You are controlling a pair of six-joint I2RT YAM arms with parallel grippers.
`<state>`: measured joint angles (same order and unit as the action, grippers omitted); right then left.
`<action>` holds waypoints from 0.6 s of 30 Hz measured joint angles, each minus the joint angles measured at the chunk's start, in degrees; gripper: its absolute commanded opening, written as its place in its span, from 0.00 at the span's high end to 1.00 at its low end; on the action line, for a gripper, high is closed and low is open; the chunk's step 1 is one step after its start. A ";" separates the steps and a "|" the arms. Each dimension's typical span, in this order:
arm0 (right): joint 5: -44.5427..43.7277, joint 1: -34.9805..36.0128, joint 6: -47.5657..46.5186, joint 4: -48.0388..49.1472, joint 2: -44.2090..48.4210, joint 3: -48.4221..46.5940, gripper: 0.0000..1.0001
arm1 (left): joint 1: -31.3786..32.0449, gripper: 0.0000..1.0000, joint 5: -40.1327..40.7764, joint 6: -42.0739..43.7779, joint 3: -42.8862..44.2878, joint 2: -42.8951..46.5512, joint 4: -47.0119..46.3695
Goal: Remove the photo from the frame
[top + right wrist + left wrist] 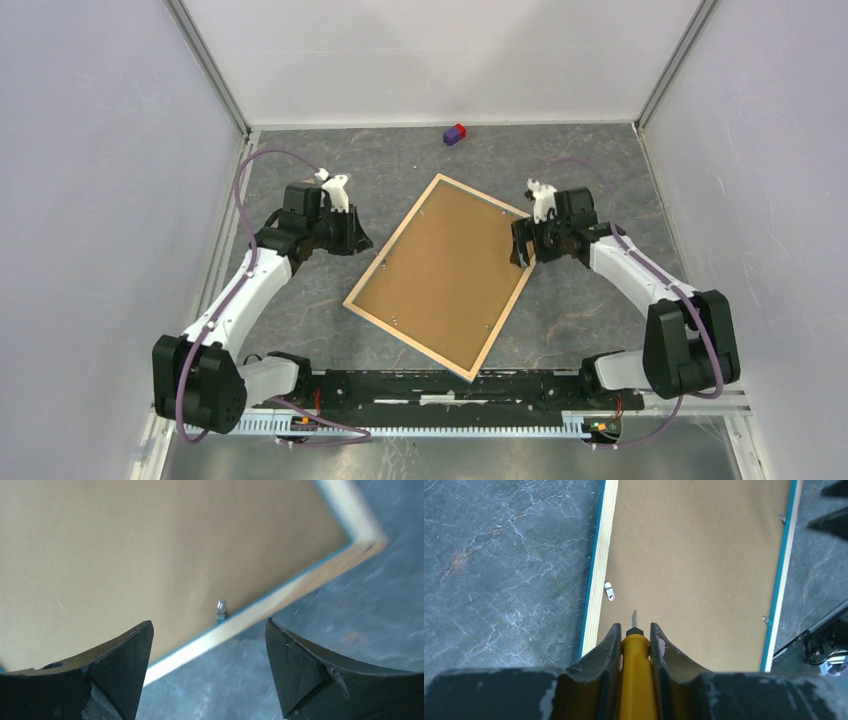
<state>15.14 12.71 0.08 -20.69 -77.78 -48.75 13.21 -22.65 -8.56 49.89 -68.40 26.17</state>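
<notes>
The frame [445, 275] lies face down and askew in the middle of the table, brown backing up, with a light wood rim and thin blue edge. The photo is hidden beneath the backing. My left gripper [352, 240] hovers at the frame's left side, shut on a yellow-handled screwdriver [636, 670]. The blade tip [634, 617] points over the backing [694, 565], just right of a small metal tab [609, 591]. My right gripper [522, 245] stands open and empty over the frame's right rim [280, 600], close to another tab [220, 609].
A small purple and red block [455, 134] lies near the back wall. More metal tabs [765, 619] sit along the frame's opposite long edge. Grey marbled tabletop [330, 165] surrounds the frame, enclosed by white walls on three sides.
</notes>
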 measured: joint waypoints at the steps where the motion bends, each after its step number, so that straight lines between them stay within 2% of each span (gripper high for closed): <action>1: 0.50 -0.02 0.44 -1.11 -0.04 1.64 0.12 | -0.02 0.98 0.15 -0.94 0.00 0.55 0.24; 5: 3.13 -0.09 2.56 -3.34 -0.68 6.67 0.13 | 0.00 0.98 1.03 -3.19 -0.04 3.32 0.61; 9: 4.76 -0.09 4.52 -3.39 -4.33 7.61 0.14 | 0.00 0.98 1.79 -3.87 -0.20 4.70 0.55; 16: 7.13 -0.50 9.99 0.92 -14.27 -0.96 0.16 | 0.00 0.98 2.25 -4.33 -1.01 4.15 0.44; 18: 7.13 -0.83 10.95 2.91 -18.16 -4.79 0.20 | 0.00 0.98 2.25 -4.31 -1.01 3.39 0.33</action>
<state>22.26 11.88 11.03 -17.78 -95.94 -53.54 13.21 -20.40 -12.86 48.88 -65.01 26.50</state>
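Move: The frame lies face down. Its right-hand long side passes about 7 cm below the right hand and 2 cm to its right, level with it, with a metal clip there. The frame's far right corner is some 10 cm ahead and 7 cm right, its near corner 24 cm back and 9 cm left, its middle about 13 cm left. From the left hand that same stretch of side lies roughly 32 cm right, level, 13 cm down. Down and back first, the right hand dives about 6.5 cm each way over the frame's right-hand side, fingers wide open and tipping some 20 degrees steeper; then, staying low, it turns forward about 7.5 cm and slightly left, one finger coming to the side's outer face, pushing it along. The left hand keeps its screwdriver, lifting briefly and sinking partway back. ##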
